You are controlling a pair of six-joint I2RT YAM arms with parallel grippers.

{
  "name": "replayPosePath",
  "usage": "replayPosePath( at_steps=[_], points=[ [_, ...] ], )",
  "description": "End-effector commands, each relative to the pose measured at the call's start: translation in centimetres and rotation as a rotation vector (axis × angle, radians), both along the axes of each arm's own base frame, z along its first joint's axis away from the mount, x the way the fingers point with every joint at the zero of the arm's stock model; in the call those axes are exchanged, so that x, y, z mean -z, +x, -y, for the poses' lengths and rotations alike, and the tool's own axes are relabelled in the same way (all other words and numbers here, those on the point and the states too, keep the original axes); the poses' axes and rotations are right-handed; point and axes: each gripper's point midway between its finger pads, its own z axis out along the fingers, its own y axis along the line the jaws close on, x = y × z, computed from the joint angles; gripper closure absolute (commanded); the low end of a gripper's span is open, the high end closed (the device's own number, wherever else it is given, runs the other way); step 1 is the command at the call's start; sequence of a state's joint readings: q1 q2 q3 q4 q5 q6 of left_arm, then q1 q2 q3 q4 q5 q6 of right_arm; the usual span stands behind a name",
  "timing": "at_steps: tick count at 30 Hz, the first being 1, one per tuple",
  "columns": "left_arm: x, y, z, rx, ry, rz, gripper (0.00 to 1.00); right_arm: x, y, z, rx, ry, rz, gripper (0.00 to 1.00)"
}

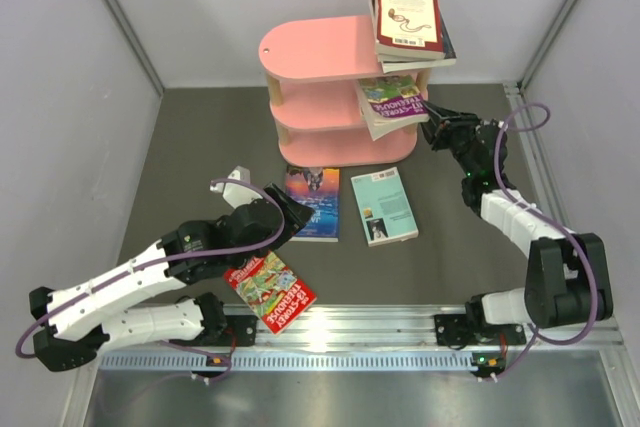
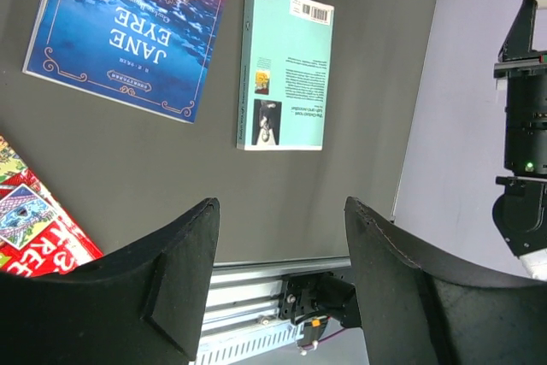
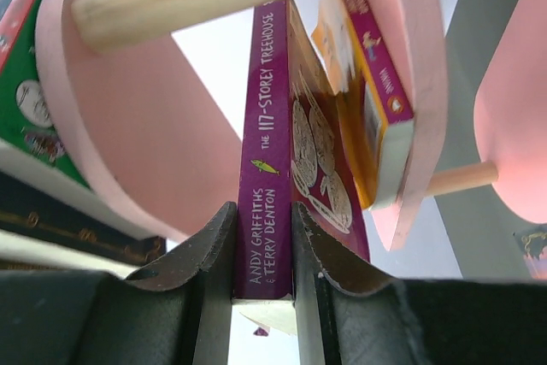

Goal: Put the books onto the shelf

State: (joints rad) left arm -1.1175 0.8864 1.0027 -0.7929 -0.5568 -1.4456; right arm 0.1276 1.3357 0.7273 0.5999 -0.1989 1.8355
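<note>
The pink shelf [image 1: 335,77] stands at the back of the mat. A maroon-and-cream book [image 1: 408,15] tops a small stack on its top board. My right gripper [image 1: 432,127] is shut on the spine of the purple-green book [image 3: 265,151], which sits tilted at the right end of the middle tier [image 1: 392,102], beside an orange-edged book [image 3: 367,117]. My left gripper [image 1: 290,215] hangs open and empty over the mat [image 2: 282,245]. The blue Jane Eyre [image 2: 128,32], a light teal book [image 2: 284,66] and a red Treehouse book [image 1: 270,292] lie flat on the mat.
A metal rail [image 1: 350,332] runs along the near edge by the arm bases. White walls close in the left, right and back sides. The left arm partly covers Jane Eyre's left edge [image 1: 313,202]. The right arm's base [image 2: 521,126] shows in the left wrist view.
</note>
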Motion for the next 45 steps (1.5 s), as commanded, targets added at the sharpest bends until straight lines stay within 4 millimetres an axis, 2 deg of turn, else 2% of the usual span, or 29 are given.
replayPosePath(
  at_steps=[1, 7, 9, 12, 18, 22, 25, 26, 29, 32, 34, 36, 37, 38, 39, 40, 41, 43, 45],
  points=[
    [0.7, -0.1, -1.0, -0.042, 0.023, -0.02, 0.35, -7.4, 1.0, 1.5, 0.073, 0.036, 0.217, 1.0],
    [0.9, 0.0, -1.2, -0.05, 0.029, -0.017, 0.34, -6.1, 2.9, 1.7, 0.103, 0.001, 0.164, 1.0],
    [1.0, 0.1, -1.4, -0.056, 0.034, -0.014, 0.34, -6.1, 3.5, 1.4, 0.095, 0.0, 0.166, 1.0],
    [1.2, 0.1, -1.5, -0.061, 0.034, -0.013, 0.34, -4.9, 4.6, 1.1, 0.098, -0.014, 0.13, 1.0],
    [1.2, 0.3, -2.0, -0.081, 0.038, 0.003, 0.33, -4.2, 5.9, 0.1, 0.084, -0.05, 0.114, 1.0],
    [1.2, 0.5, -2.4, -0.092, 0.043, 0.014, 0.33, -3.1, 6.7, -0.8, 0.051, -0.079, 0.085, 1.0],
    [1.5, 0.4, -2.5, -0.094, 0.049, 0.012, 0.33, -2.8, 6.6, -1.5, 0.013, -0.106, 0.063, 0.74],
    [1.5, 0.4, -2.6, -0.098, 0.046, 0.011, 0.33, -2.1, 6.5, -1.4, 0.009, -0.134, 0.041, 0.6],
    [1.6, 0.4, -2.8, -0.105, 0.048, 0.011, 0.33, -2.3, 5.7, -1.4, -0.014, -0.211, 0.034, 0.38],
    [1.5, 0.4, -3.2, -0.113, 0.047, 0.016, 0.34, -1.6, 4.9, -0.6, -0.033, -0.36, -0.028, 0.25],
    [1.4, 0.4, -3.4, -0.118, 0.047, 0.018, 0.34, -1.6, 4.2, -0.2, -0.051, -0.432, -0.081, 0.22],
    [1.5, 0.4, -3.3, -0.117, 0.047, 0.017, 0.34, -2.1, 4.0, 0.6, -0.054, -0.523, -0.09, 0.14],
    [1.6, 0.4, -3.3, -0.117, 0.049, 0.016, 0.34, -1.0, 3.4, 0.9, -0.072, -0.553, -0.151, 0.13],
    [1.6, 0.4, -3.3, -0.116, 0.051, 0.017, 0.33, -1.6, 3.4, 1.5, -0.071, -0.602, -0.143, 0.12],
    [1.6, 0.4, -3.2, -0.114, 0.052, 0.017, 0.33, -1.0, 3.2, 1.9, -0.079, -0.625, -0.173, 0.11],
    [1.6, 0.4, -3.2, -0.112, 0.056, 0.019, 0.33, 0.0, 2.8, 2.5, -0.095, -0.668, -0.207, 0.04],
    [1.5, 0.5, -3.2, -0.111, 0.06, 0.019, 0.33, -0.5, 2.8, 2.4, -0.116, -0.681, -0.203, 0.0],
    [1.6, 0.5, -3.2, -0.111, 0.07, 0.019, 0.33, 2.0, 2.4, 2.3, -0.197, -0.72, -0.275, 0.0],
    [1.7, 0.6, -3.4, -0.115, 0.08, 0.02, 0.33, 2.8, 2.3, 1.8, -0.264, -0.733, -0.299, 0.0]
  ],
)
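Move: The right hand already grips the purple treehouse book by its spine, near the right-hand near corner. The right end of the middle shelf, where the book is going, is centred about 11 cm ahead and 7 cm left, roughly at hand height. The orange book lies there too, some 11 cm ahead, 7 cm left and 4 cm lower. The top-shelf stack is about 10 cm ahead, 4 cm left and 16 cm up. From the left hand, that middle-shelf spot is some 34 cm ahead, 18 cm right and slightly higher. Still pinching the purple book's spine, the right hand pushes the book about 6 cm forward and slightly down into the middle shelf, over the orange book. It then opens wide to let go, rolls some 35 degrees clockwise as seen from behind, and eases back and right off the spine by roughly 3 cm each way. ##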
